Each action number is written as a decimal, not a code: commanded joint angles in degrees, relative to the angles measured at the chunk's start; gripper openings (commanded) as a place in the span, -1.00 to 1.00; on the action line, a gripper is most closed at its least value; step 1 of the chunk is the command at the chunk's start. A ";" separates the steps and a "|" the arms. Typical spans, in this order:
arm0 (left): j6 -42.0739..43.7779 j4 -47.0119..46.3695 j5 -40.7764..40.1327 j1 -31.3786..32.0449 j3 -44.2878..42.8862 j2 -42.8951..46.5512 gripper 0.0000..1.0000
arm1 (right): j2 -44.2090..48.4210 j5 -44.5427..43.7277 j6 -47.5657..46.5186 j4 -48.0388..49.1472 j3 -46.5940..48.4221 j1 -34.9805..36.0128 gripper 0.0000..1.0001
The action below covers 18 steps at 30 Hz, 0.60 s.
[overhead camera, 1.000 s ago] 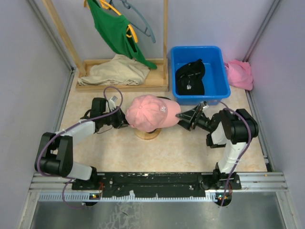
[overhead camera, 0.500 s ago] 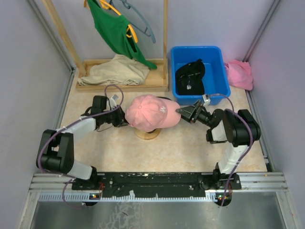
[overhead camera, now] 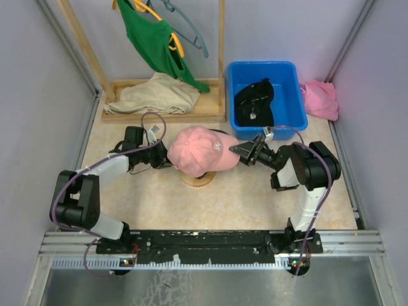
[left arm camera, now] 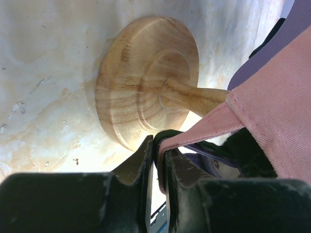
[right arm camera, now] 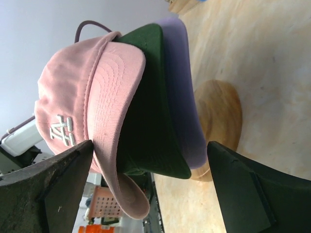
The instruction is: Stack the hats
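A pink cap [overhead camera: 201, 150] sits on top of a black cap [right arm camera: 150, 107] and a lavender cap [right arm camera: 182, 97], all on a wooden stand [overhead camera: 196, 179]. My left gripper [overhead camera: 163, 158] is shut on the back edge of the pink cap [left arm camera: 218, 121], next to the stand's base [left arm camera: 141, 87]. My right gripper [overhead camera: 245, 153] is open, its jaws spread on either side of the three stacked brims; the pink brim [right arm camera: 109, 107] lies nearest one finger [right arm camera: 53, 189]. A second black cap [overhead camera: 255, 102] lies in the blue bin [overhead camera: 290, 121].
A bright pink cloth [overhead camera: 320, 99] lies right of the bin. A wooden rack [overhead camera: 159, 95] at the back holds a beige cloth [overhead camera: 153, 95] and a hanging green shirt [overhead camera: 156, 41]. Walls close in on both sides.
My right gripper has moved left toward the caps' brims, closing in around them. My left gripper has kept its hold on the pink cap's back.
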<state>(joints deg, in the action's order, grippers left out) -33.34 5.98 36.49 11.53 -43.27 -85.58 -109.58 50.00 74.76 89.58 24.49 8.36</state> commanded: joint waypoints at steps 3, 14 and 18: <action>1.41 1.33 -1.48 -0.10 -0.69 -1.27 -0.64 | 0.57 -0.19 6.37 9.12 1.87 3.37 0.98; 1.26 1.33 -1.39 -0.10 -0.86 -0.70 -0.63 | 6.35 1.93 6.68 3.34 0.47 2.10 -0.73; 1.49 2.45 -1.87 -0.27 -1.45 -0.06 -0.61 | 9.09 3.66 7.02 2.25 -0.89 -1.27 -1.00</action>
<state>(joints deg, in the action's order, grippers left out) -33.30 6.59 36.29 11.51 -43.27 -85.91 -104.55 52.16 81.56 89.49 24.38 9.82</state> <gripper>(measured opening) 0.184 0.030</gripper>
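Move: The right hand's open fingers stand around the front of the brims; the pink hat's brim is about 4 cm to its left, 1 cm ahead and 2 cm above. The pink crown lies some 15 cm left and 1 cm back, the purple brim about 5 cm left, 2 cm ahead and 2 cm below, and the stand's base 14 cm left, 3 cm back, 12 cm down. From the left hand, the pink brim is about 19 cm right, 2 cm ahead and 5 cm higher. The right hand, its fingers wide open around the brim's front, first eases about 1.5 cm left towards the pink crown and as far back, then rises some 2.5 cm as the fingers swing nearly shut and pinch the front of the pink brim, leaving the purple brim outside them. The left hand stays put and keeps its pinch on the back strap of the pink hat together with the dark strap beneath, hardly sinking or turning. ##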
